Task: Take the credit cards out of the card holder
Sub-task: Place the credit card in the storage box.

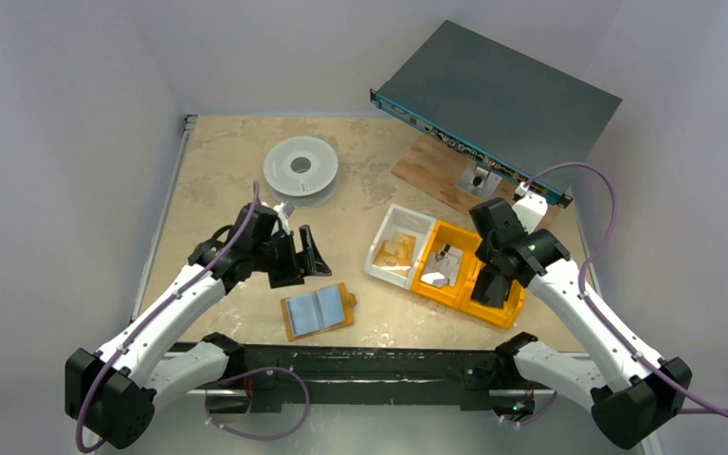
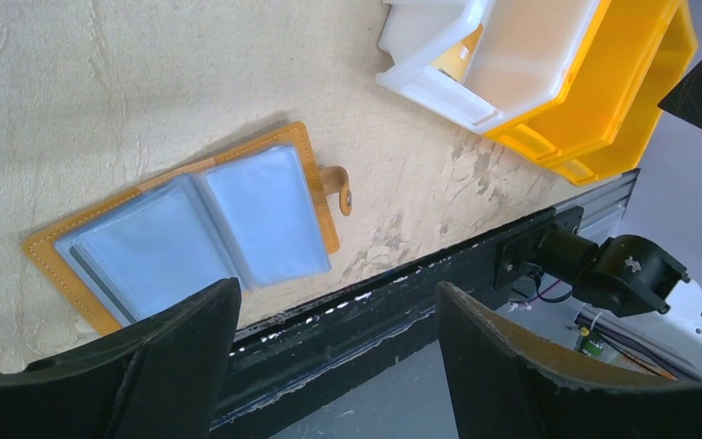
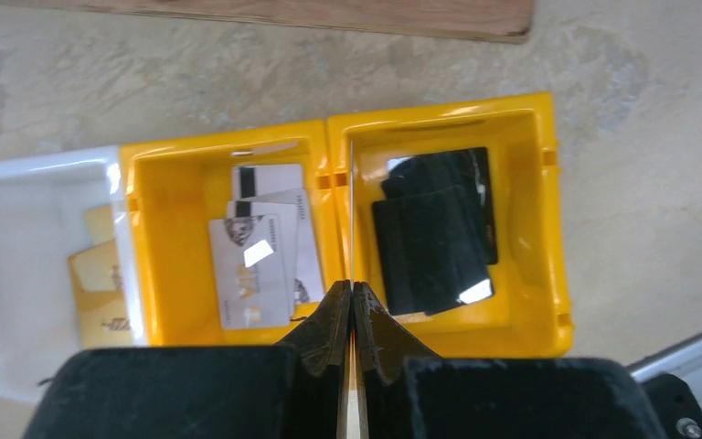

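The card holder (image 1: 318, 310) (image 2: 192, 229) lies open and flat on the table near the front edge, its clear plastic sleeves facing up and its strap tab (image 2: 336, 186) to the right. My left gripper (image 1: 301, 265) (image 2: 336, 302) hangs open just above and behind it, with nothing between its fingers. My right gripper (image 1: 493, 284) (image 3: 352, 288) hovers over the orange bins (image 1: 464, 275), shut on a thin credit card (image 3: 351, 210) that I see edge-on. One orange compartment holds silver cards (image 3: 256, 242), the other black cards (image 3: 434, 229).
A white bin (image 1: 398, 245) with gold cards stands left of the orange bins. A grey spool (image 1: 300, 169) sits at the back left. A dark rack unit (image 1: 498, 95) rests on a wooden board (image 1: 436, 175) at the back right. A black rail (image 1: 360, 365) runs along the front edge.
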`<action>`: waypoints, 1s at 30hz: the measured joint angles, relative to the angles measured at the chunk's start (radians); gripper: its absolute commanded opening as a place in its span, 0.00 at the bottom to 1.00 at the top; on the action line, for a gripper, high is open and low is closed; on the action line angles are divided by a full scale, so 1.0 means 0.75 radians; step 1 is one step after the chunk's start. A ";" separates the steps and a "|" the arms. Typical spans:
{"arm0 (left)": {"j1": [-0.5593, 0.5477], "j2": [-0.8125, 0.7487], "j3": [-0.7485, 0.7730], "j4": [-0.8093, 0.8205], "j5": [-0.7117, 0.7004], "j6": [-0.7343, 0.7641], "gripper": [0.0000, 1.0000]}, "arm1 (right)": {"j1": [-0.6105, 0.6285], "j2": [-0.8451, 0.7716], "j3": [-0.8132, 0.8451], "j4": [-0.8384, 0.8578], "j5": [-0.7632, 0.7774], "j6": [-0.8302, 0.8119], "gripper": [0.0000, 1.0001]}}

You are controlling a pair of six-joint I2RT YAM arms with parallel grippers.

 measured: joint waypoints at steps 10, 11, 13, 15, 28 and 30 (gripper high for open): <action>0.000 0.000 0.005 -0.001 0.010 0.023 0.78 | -0.069 0.112 0.022 -0.065 0.030 -0.036 0.00; 0.000 0.000 0.005 -0.001 0.010 0.027 0.78 | -0.069 0.131 0.030 -0.073 0.030 -0.036 0.00; 0.000 0.000 0.005 -0.001 0.011 0.028 0.78 | -0.069 0.165 0.041 -0.084 0.031 -0.036 0.01; 0.000 0.000 0.005 -0.001 0.011 0.028 0.78 | -0.069 0.182 0.043 -0.090 0.031 -0.036 0.09; 0.000 0.000 0.006 -0.005 0.009 0.028 0.78 | -0.069 0.084 0.043 -0.077 -0.031 -0.097 0.50; 0.000 0.000 0.009 -0.012 0.002 0.028 0.78 | -0.069 0.055 0.043 -0.046 -0.085 -0.133 0.56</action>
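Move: The right hand holds a black credit card upright over the storage box. Its goal, the compartment of black cards, is centred roughly 3 cm back, 5 cm to its right and 13 cm below. From the hand, the white-card compartment is about 3 cm ahead and 6 cm left, the clear compartment 7 cm ahead and 15 cm left. From the left hand, the black-card compartment lies some 38 cm right and 3 cm back. The right hand sinks and shifts right, each about 2 cm, opens halfway to release the card, and rises again. ##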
